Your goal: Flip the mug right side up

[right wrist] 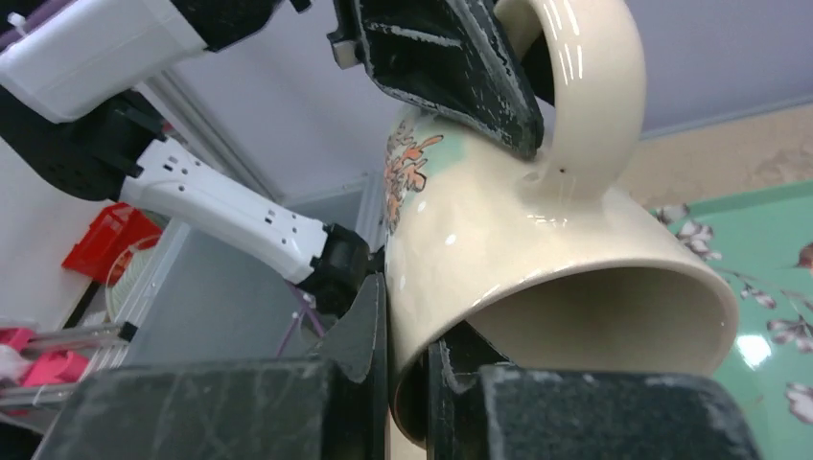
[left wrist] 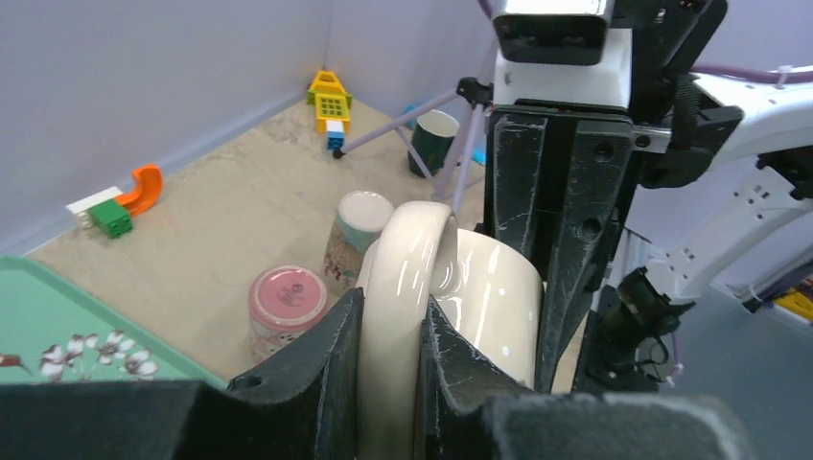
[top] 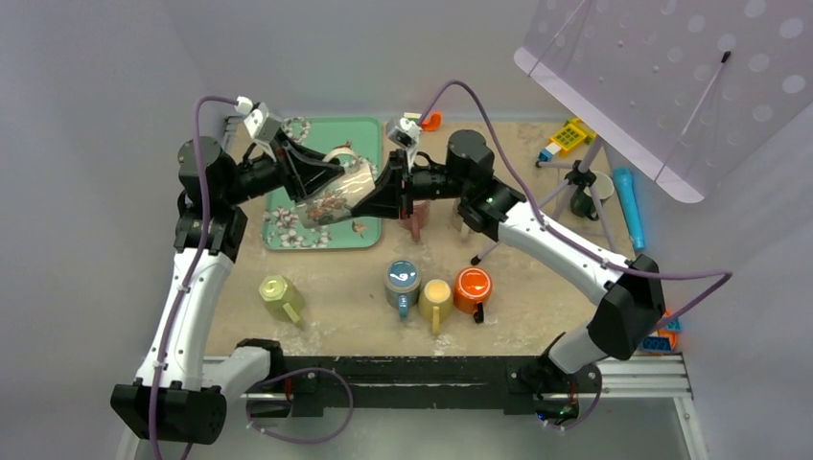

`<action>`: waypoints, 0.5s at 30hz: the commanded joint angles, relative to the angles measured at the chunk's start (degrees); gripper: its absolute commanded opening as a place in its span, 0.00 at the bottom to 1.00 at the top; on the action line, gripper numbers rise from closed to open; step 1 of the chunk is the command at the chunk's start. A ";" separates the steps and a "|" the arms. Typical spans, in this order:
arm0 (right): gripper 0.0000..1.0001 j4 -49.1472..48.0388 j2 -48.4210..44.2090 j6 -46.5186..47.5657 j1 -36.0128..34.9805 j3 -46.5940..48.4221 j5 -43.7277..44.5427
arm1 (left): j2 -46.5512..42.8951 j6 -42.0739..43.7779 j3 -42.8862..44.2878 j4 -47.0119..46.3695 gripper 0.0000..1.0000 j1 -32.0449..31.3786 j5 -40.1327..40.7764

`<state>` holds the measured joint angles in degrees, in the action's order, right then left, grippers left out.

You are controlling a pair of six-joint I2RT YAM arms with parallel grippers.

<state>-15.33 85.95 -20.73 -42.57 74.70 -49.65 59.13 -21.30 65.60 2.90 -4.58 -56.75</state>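
Observation:
A cream mug (top: 334,198) with a floral print hangs in the air over the right edge of the green tray (top: 369,134), tipped roughly on its side. My left gripper (left wrist: 393,309) is shut on its handle (left wrist: 407,268), one finger on each side of the loop. My right gripper (right wrist: 407,335) is shut on the mug's rim (right wrist: 575,278), with one finger outside the wall and one inside the mouth. In the right wrist view the mug (right wrist: 499,220) fills the frame, and the left fingers (right wrist: 451,67) show above it at the handle.
Blue (top: 402,281), yellow (top: 436,297) and orange (top: 473,287) mugs stand upside down near the front. An olive mug (top: 281,299) lies at the front left. A pink mug (left wrist: 285,302) sits upside down below the grippers. A tripod (top: 580,180), a dark mug (top: 587,201) and toys (top: 568,139) are at the back right.

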 commanded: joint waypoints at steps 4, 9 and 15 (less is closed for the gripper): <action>0.00 24.99 7.85 22.28 -0.58 19.98 25.46 | 0.41 14.10 7.28 20.32 0.99 2.84 17.87; 0.00 42.40 23.57 32.82 -1.32 43.22 40.17 | -5.33 25.13 4.59 27.04 1.00 4.26 36.75; 0.00 56.32 39.69 41.61 -4.66 60.85 47.46 | -9.87 33.41 1.33 30.36 1.00 4.32 43.63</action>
<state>32.23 123.42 10.61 -44.10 127.59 -9.52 51.03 3.86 67.59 28.91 -0.67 -21.43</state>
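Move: The cream mug in the air between the hands, its handle still pinched by the left and its rim by the right, is bound for the green tray, whose middle lies about 30 cm ahead of the right hand, 13 cm to its left and 36 cm below. The pink mug stands some 20 cm ahead and 8 cm right of that hand, the patterned mug about 13 cm farther right. From the left hand, the held mug's body is about 4 cm back and 3 cm lower. The mug passes wholly to the right hand: the left fingers spread wide off its handle and that hand draws away left by about 11 cm, sinking a little and swinging counter-clockwise. The right, keeping its pinch on the rim, carries the mug forward some 20 cm and down 10 cm, ever more steeply, over the tray, while tipping its fingers downward and turning clockwise about 30 degrees. ##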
